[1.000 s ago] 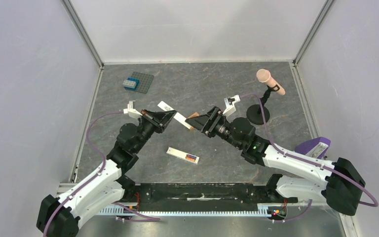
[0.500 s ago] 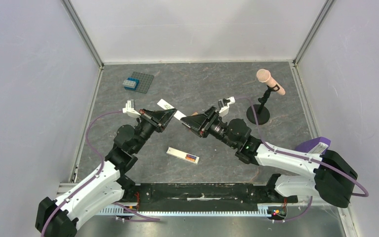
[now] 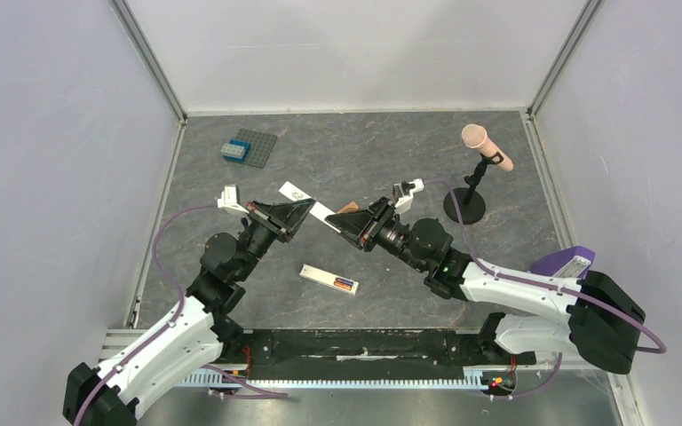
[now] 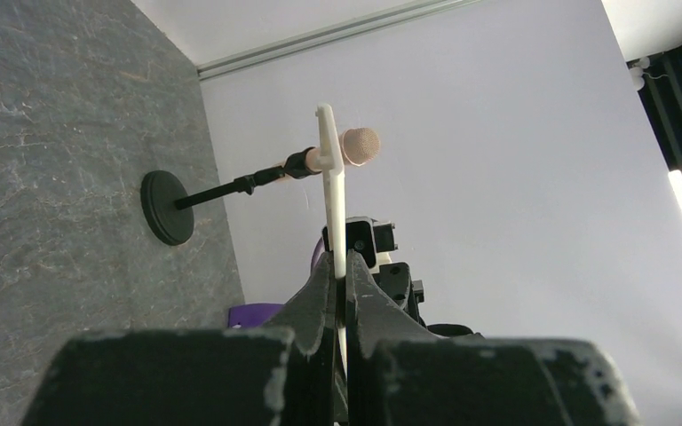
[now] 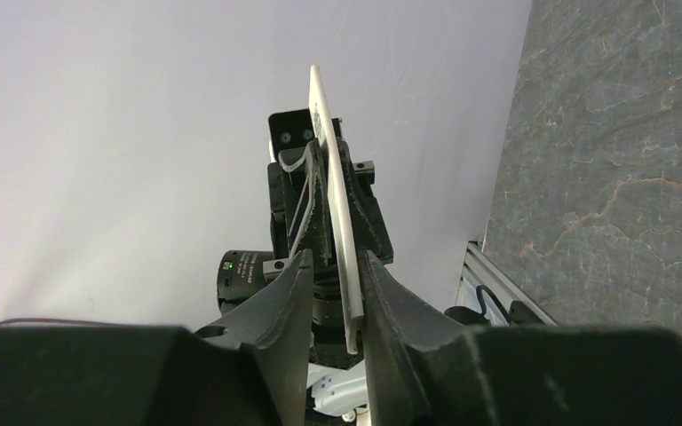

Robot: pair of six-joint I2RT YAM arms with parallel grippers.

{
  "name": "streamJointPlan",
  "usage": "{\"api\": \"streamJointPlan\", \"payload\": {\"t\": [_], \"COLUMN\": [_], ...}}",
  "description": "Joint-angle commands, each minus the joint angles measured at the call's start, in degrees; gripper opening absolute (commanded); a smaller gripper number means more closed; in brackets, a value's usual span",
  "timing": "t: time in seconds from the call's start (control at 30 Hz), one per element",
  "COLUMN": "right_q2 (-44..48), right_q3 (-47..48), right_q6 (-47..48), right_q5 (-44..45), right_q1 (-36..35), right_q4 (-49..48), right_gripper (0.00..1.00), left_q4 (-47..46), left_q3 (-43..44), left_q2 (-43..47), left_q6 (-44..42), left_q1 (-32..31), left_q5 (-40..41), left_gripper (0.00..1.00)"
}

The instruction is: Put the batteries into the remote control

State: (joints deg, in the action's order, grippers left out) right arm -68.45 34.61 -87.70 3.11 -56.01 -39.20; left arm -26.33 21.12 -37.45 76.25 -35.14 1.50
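The remote control [image 3: 324,276], a cream-white bar, lies flat on the table near the front. At its right end sit an orange-red and a dark blue patch, the batteries [image 3: 346,285], apparently in its recess. My left gripper [image 3: 305,209] [image 4: 346,271] is shut on a thin white strip [image 3: 295,190] [image 4: 333,195] with a printed label, held above the table. My right gripper [image 3: 344,222] [image 5: 336,262] surrounds the strip's [image 5: 330,177] other end. Its jaws stand narrow, the strip against one finger with a gap on the other side.
A grey studded plate [image 3: 256,142] with a blue brick [image 3: 233,150] lies at the back left. A pink-headed microphone [image 3: 487,146] on a black round base [image 3: 463,206] stands at the back right. A purple object [image 3: 568,262] sits by the right arm. Walls enclose three sides.
My right gripper has moved left onto the strip's free end and its jaws have narrowed around it. The left gripper kept its hold and shifted slightly.
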Motion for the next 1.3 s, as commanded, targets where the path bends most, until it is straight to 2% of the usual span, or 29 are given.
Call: {"api": "streamJointPlan", "payload": {"t": [0.0,0.17,0.2,0.3,0.33,0.4,0.47,0.6,0.73,0.9,1.03,1.17,1.27], "right_q2": [0.53,0.30,0.62,1.42,2.05,3.70,6.24,11.81,11.35,6.58,3.40,-1.33,-4.27], "right_q3": [1.06,2.83,2.77,2.99,3.09,2.50,-0.16,-6.09,-7.71,-9.93,-10.71,-12.42,-12.10], "right_q6": [-0.30,0.60,0.77,2.78,4.36,7.98,10.62,12.44,15.54,16.63,15.93,12.17,11.21], "right_q5": [2.41,2.85,3.07,2.95,2.92,2.90,2.44,1.32,-4.55,-13.28,-11.76,-12.43,-11.62], "right_q1": [0.02,-0.01,0.03,0.01,0.10,0.90,2.17,4.14,4.15,2.58,0.31,-0.53,-1.24], "right_q4": [-2.34,1.13,1.85,6.52,9.27,15.45,19.68,25.47,26.79,21.63,17.48,8.93,7.03], "right_gripper": [0.23,0.00,0.00,0.00,0.00,0.00,0.00,0.00,0.00,0.00,0.00,0.00,0.00], "left_q4": [-0.99,-1.24,-1.25,1.88,5.84,14.50,25.04,45.72,56.88,59.27,58.56,55.61,53.44], "left_q3": [-1.17,-1.33,-1.43,-1.17,-0.14,1.88,3.76,6.52,8.39,8.57,5.95,1.48,-1.61], "left_q2": [0.15,-0.32,-0.19,0.35,0.48,0.82,1.78,5.53,9.24,8.33,6.57,6.85,7.76], "left_q6": [-1.02,-1.17,-1.25,-2.79,-4.77,-9.37,-12.94,-18.01,-20.17,-21.30,-19.38,-16.91,-15.05], "left_q1": [-0.19,-0.20,-0.20,-0.20,-0.21,-0.25,-0.20,-0.16,-0.12,-0.12,-0.13,-0.18,-0.11], "left_q5": [1.27,0.59,0.34,-1.11,-2.76,-5.18,-5.51,0.04,7.02,8.63,8.41,7.96,7.71], "left_gripper": [0.02,0.02,0.07,0.44,0.52,0.56,0.57,0.58,0.59,0.60,0.61,0.61,0.61]}}
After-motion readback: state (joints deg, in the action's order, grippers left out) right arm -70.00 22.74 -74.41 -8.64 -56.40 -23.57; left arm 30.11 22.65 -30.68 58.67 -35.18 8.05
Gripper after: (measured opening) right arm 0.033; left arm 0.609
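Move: The battery cover is still pinched near its middle by my left hand. Its near end lies between my right fingers, with its middle about 5 cm left of my right hand, 3 cm ahead and level. The open remote with its batteries lies some 27 cm below, 4 cm back and 3 cm left of my right hand; from my left hand it is 6 cm back and 4 cm right. The orange arch stands roughly 14 cm ahead of my right hand, 1 cm left, 27 cm down. I shut my right fingers on the cover's near end and open my left ones to let go. Then I lower the cover about 18 cm towards the remote, swinging my right hand out to the right, then partly back left while drawing back some 6 cm, fingertips tipping down about 30 degrees. My left hand clears off down, left and back, turning its fingers to point downward. ##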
